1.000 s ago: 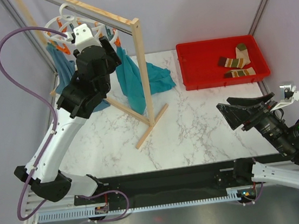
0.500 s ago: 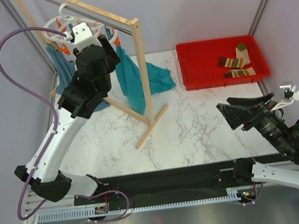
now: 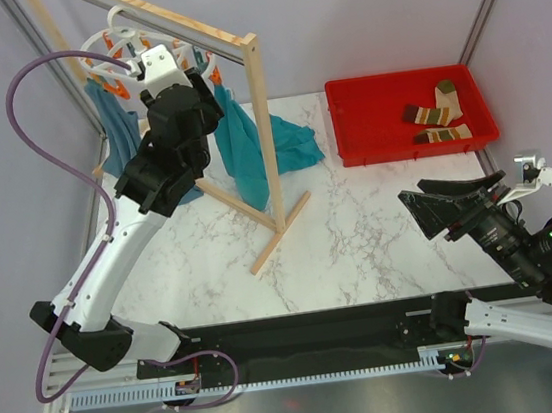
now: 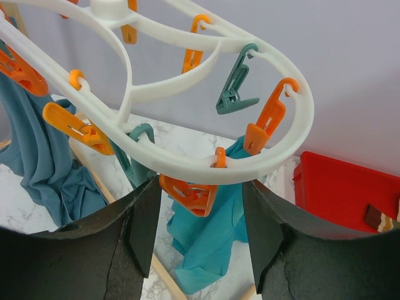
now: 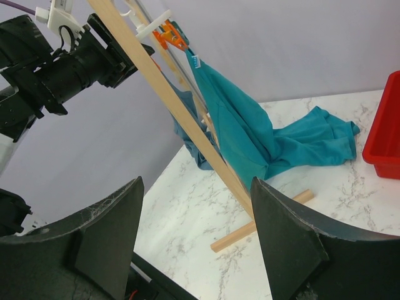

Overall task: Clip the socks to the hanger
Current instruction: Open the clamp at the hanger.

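Two striped socks (image 3: 436, 118) lie in the red bin (image 3: 368, 135) at the back right; the end of one shows at the right edge of the left wrist view (image 4: 380, 219). The white hanger (image 3: 115, 47) with orange clips hangs from the wooden rail at the back left. My left gripper (image 3: 167, 74) is raised right at it. In the left wrist view it is open (image 4: 200, 190) just under the hanger's outer ring (image 4: 187, 165), with one orange clip (image 4: 190, 194) between the jaws, untouched. My right gripper (image 3: 413, 195) is open and empty (image 5: 197, 187), high over the table at the right.
A wooden rail-and-post rack (image 3: 263, 127) stands at the back left, its feet reaching toward mid-table (image 5: 262, 225). Teal cloths (image 3: 249, 149) hang from it and spill onto the table (image 5: 300, 140). A teal clip (image 4: 234, 87) also hangs on the hanger.
My left gripper has barely moved. The right arm and the socks have not moved.
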Motion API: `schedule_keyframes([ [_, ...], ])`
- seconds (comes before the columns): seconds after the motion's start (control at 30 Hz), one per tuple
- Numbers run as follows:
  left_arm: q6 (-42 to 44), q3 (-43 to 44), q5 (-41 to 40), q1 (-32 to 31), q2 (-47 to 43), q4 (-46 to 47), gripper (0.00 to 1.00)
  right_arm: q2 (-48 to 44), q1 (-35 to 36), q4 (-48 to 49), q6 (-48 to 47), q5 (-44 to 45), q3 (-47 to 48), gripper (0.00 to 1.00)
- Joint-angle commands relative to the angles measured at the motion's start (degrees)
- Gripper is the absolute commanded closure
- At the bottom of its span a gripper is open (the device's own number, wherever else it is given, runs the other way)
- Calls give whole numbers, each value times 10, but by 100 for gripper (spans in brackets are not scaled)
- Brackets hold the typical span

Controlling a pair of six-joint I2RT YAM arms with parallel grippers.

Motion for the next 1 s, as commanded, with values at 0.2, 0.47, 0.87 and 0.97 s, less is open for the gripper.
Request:
schedule_keyframes([
  [0.2, 20, -8, -23, 6, -17, 40, 38, 8, 1, 13, -4, 1, 6, 22],
  [0.47, 33, -13, -16, 23, -20, 56, 45, -2, 1, 12, -3, 4, 3, 22],
  [0.87, 45, -30, 6, 26, -31, 72, 90, -2, 1, 10, 2, 4, -2, 22],
  [0.97, 51, -38, 13, 25, -39, 73, 98, 0, 1, 8, 4, 8, -6, 22],
])
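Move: The orange clamp hangs from the near side of the white hanger ring, almost between the left hand's open fingers, about 1 cm ahead, 1 cm left and level. From the left hand, a teal clamp is some 5 cm left, 1 cm ahead and 1 cm higher; another orange clamp, holding the bright teal cloth, is roughly 5 cm right, 4 cm ahead and 2 cm higher. From the right hand, the orange clamp lies about 24 cm ahead, 33 cm left and 4 cm up. The left hand's fingers come together on the two sides of the orange clamp and pinch it with their tips, the grip effort rising as they close by about a third. Before that the hand dips just under 1 cm and comes back up, then eases about 1.5 cm to the left along the ring, fingers still pointing forward with hardly any wrist turn. ##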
